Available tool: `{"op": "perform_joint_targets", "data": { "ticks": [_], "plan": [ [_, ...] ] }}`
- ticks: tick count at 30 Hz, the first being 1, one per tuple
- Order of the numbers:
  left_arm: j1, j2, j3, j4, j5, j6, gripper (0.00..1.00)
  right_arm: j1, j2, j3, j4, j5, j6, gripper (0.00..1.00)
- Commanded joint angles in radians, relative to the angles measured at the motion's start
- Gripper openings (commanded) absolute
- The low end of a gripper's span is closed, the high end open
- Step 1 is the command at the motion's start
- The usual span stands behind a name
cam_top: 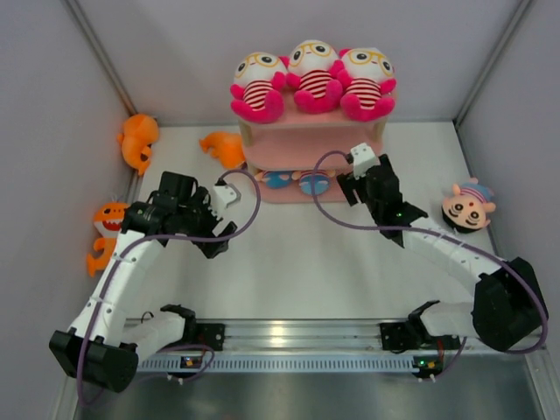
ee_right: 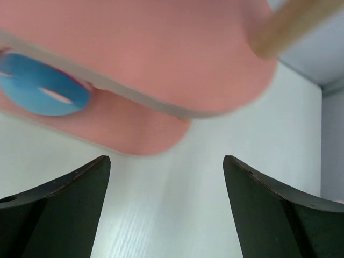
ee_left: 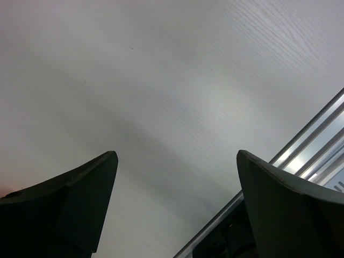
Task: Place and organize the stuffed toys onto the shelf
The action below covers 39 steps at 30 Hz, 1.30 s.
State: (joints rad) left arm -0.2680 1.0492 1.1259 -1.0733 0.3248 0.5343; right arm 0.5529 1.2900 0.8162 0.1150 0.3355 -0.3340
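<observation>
The pink shelf (cam_top: 315,131) stands at the back middle. Three white-faced stuffed toys with yellow glasses (cam_top: 313,74) sit in a row on its top board. Two blue-bodied dolls (cam_top: 297,182) lie on its lowest board. My right gripper (cam_top: 348,188) is open just in front of the shelf's right end, with nothing between its fingers. In the right wrist view the gripper (ee_right: 166,158) faces the pink boards (ee_right: 161,59), and a blue doll (ee_right: 37,91) shows at left. My left gripper (ee_left: 176,153) is open and empty over bare table, left of the shelf (cam_top: 215,238).
Three orange sharks lie at the left: one by the back wall (cam_top: 138,140), one beside the shelf (cam_top: 225,149), one at the left edge (cam_top: 107,229). A peach-faced doll (cam_top: 468,207) lies at the right. A metal rail (ee_left: 306,145) runs along the near edge.
</observation>
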Motion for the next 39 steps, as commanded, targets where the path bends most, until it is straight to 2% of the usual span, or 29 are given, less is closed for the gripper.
{"op": "perform_joint_targets", "data": {
  "ticks": [1,5,6,7,10,14,17,19,21,27,31,34,35,37,38,39],
  "plan": [
    [-0.002,-0.023,-0.012,0.013,0.037,0.013,0.98,-0.12,-0.032,-0.003,-0.139,0.137,0.288,0.86],
    [-0.002,-0.032,-0.023,0.012,0.037,0.019,0.98,-0.419,-0.055,-0.026,-0.169,0.056,0.539,0.87],
    [0.0,-0.032,-0.025,0.012,0.034,0.018,0.98,-0.473,-0.054,-0.026,-0.161,0.04,0.565,0.88],
    [-0.002,-0.032,-0.028,0.013,0.034,0.023,0.98,-0.595,-0.046,-0.022,-0.15,0.037,0.587,0.88],
    [-0.002,-0.022,-0.025,0.013,0.034,0.018,0.98,-0.75,0.044,0.07,-0.135,0.051,0.621,0.88],
    [0.0,-0.015,-0.02,0.013,0.037,0.016,0.98,-0.809,0.28,0.309,-0.234,0.128,0.596,0.88],
    [-0.002,-0.012,-0.021,0.012,0.028,0.016,0.98,-0.815,0.521,0.547,-0.383,0.183,0.61,0.87],
    [0.0,-0.008,-0.023,0.013,0.023,0.015,0.98,-0.82,0.569,0.583,-0.419,0.223,0.627,0.87],
    [-0.002,-0.005,-0.026,0.013,0.019,0.015,0.98,-0.823,0.6,0.581,-0.384,0.261,0.644,0.87],
    [0.0,0.041,-0.015,0.013,0.022,0.016,0.98,-0.84,0.755,0.722,-0.475,0.252,0.65,0.86],
    [0.0,0.055,-0.006,0.013,0.025,0.02,0.98,-0.841,0.764,0.733,-0.483,0.224,0.647,0.83],
    [0.0,0.063,0.0,0.013,0.025,0.023,0.98,-0.843,0.704,0.638,-0.416,0.208,0.647,0.62],
    [0.0,0.063,0.0,0.013,0.025,0.024,0.98,-0.846,0.68,0.602,-0.407,0.211,0.647,0.46],
    [0.001,0.063,0.003,0.013,0.026,0.027,0.98,-0.854,0.654,0.562,-0.385,0.195,0.624,0.3],
    [0.0,0.061,0.002,0.012,0.028,0.03,0.98,-0.855,0.628,0.525,-0.374,0.172,0.615,0.14],
    [0.0,0.057,0.003,0.013,0.028,0.035,0.98,-0.861,0.615,0.506,-0.353,0.156,0.604,0.03]
  ]
}}
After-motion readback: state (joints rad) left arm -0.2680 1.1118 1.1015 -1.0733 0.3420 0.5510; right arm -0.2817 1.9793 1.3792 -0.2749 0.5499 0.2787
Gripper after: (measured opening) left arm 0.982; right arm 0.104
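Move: The stuffed boy doll by the right wall, head towards the robot and blue shorts farther out, lies about 36 cm to the right of the right hand, 3 cm farther out and 13 cm lower. The shelf's middle is some 13 cm ahead of that hand, 11 cm left and level in height; on its bottom board one boy doll lies about 8 cm ahead, 10 cm left and 9 cm below. From the left hand the wall-side doll is roughly 70 cm right, 19 cm ahead and 14 cm below. The boy doll by the right wall is pinched at its blue shorts beside a foot: the right hand, open and empty, sweeps about 35 cm right away from the shelf, yawing some 75 degrees clockwise, then reaches forward and sinks about 12 cm in all. The fingertips shut on the cloth as the hand eases back a little. The open left hand sinks about 2 cm. ##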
